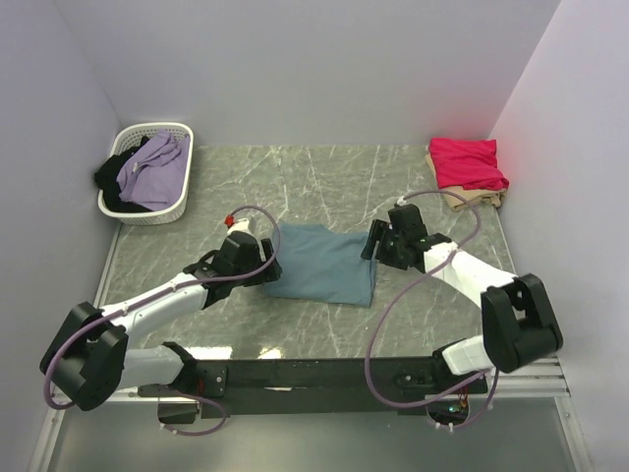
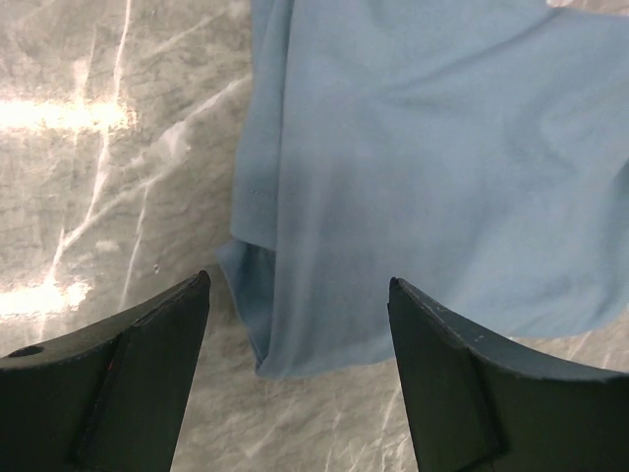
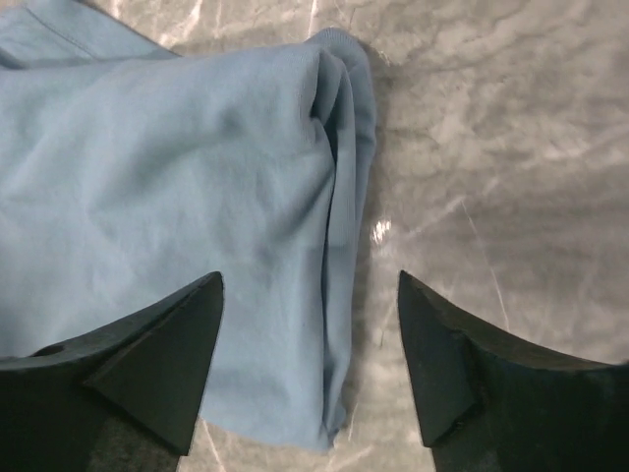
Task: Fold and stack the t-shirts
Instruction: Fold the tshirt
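Observation:
A teal-blue t-shirt [image 1: 322,264] lies folded into a rough rectangle on the marble table, between my two arms. My left gripper [image 1: 257,258] sits at its left edge, jaws open above the cloth's corner [image 2: 295,334]. At the shirt's right edge my right gripper [image 1: 374,244] is open too, over the folded hem [image 3: 339,246]. Neither holds cloth. A crimson-pink t-shirt [image 1: 468,162] lies folded on a beige t-shirt [image 1: 470,200] at the back right corner.
A white slatted basket [image 1: 182,190] stands at the back left, holding lilac [image 1: 155,169] and black garments. Grey walls close in the table on three sides. The arms' black mounting rail [image 1: 314,374] runs along the near edge.

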You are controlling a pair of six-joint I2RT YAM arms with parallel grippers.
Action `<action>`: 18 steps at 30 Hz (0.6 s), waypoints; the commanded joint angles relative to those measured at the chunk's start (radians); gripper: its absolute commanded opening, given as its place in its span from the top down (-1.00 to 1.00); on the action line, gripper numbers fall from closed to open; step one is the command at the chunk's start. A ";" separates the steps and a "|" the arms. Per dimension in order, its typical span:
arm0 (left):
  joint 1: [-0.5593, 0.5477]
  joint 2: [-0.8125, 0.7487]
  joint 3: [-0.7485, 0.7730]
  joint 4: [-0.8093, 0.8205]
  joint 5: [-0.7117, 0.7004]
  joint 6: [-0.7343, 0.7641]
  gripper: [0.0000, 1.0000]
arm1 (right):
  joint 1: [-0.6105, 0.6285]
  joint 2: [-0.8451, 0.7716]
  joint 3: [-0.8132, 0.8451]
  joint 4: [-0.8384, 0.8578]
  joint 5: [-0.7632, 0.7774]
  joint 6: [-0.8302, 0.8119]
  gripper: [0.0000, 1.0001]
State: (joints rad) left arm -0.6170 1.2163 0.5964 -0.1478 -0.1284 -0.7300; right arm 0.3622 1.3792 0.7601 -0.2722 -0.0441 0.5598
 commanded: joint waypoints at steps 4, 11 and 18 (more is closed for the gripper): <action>-0.013 -0.023 -0.018 0.076 0.021 -0.046 -0.55 | -0.025 0.122 0.091 0.119 -0.118 -0.041 -0.20; -0.075 -0.046 0.023 0.114 0.082 -0.042 -0.55 | -0.039 0.147 0.149 0.134 -0.131 -0.041 -0.04; -0.109 0.000 0.057 0.123 0.073 -0.026 -0.54 | -0.060 0.213 0.206 0.080 -0.140 -0.054 -0.06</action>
State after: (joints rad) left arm -0.7116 1.1980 0.6052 -0.0711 -0.0666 -0.7677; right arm 0.3141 1.5696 0.9195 -0.1722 -0.1776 0.5259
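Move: Just ahead of the right hand, about 5 cm farther out, 2 cm left and 3 cm lower, lies the t-shirt's far right corner. From that hand, the shirt's near right corner is some 11 cm back and 1 cm left, and the pink folded shirt roughly 20 cm out and 20 cm right. For the left hand, the shirt's middle lies about 8 cm right, 1 cm ahead and 4 cm below, its near left corner some 5 cm back and 1 cm left. Reaching forward about 5 cm and a little left along the t-shirt's right side, the right hand first dips 1.5 cm, then rises again as it gets to the far right corner, its fingers closing from wide to about half open. The left hand, fingers still wide, swings about 4.5 cm right over the shirt, lifting slightly and turning a little clockwise. ##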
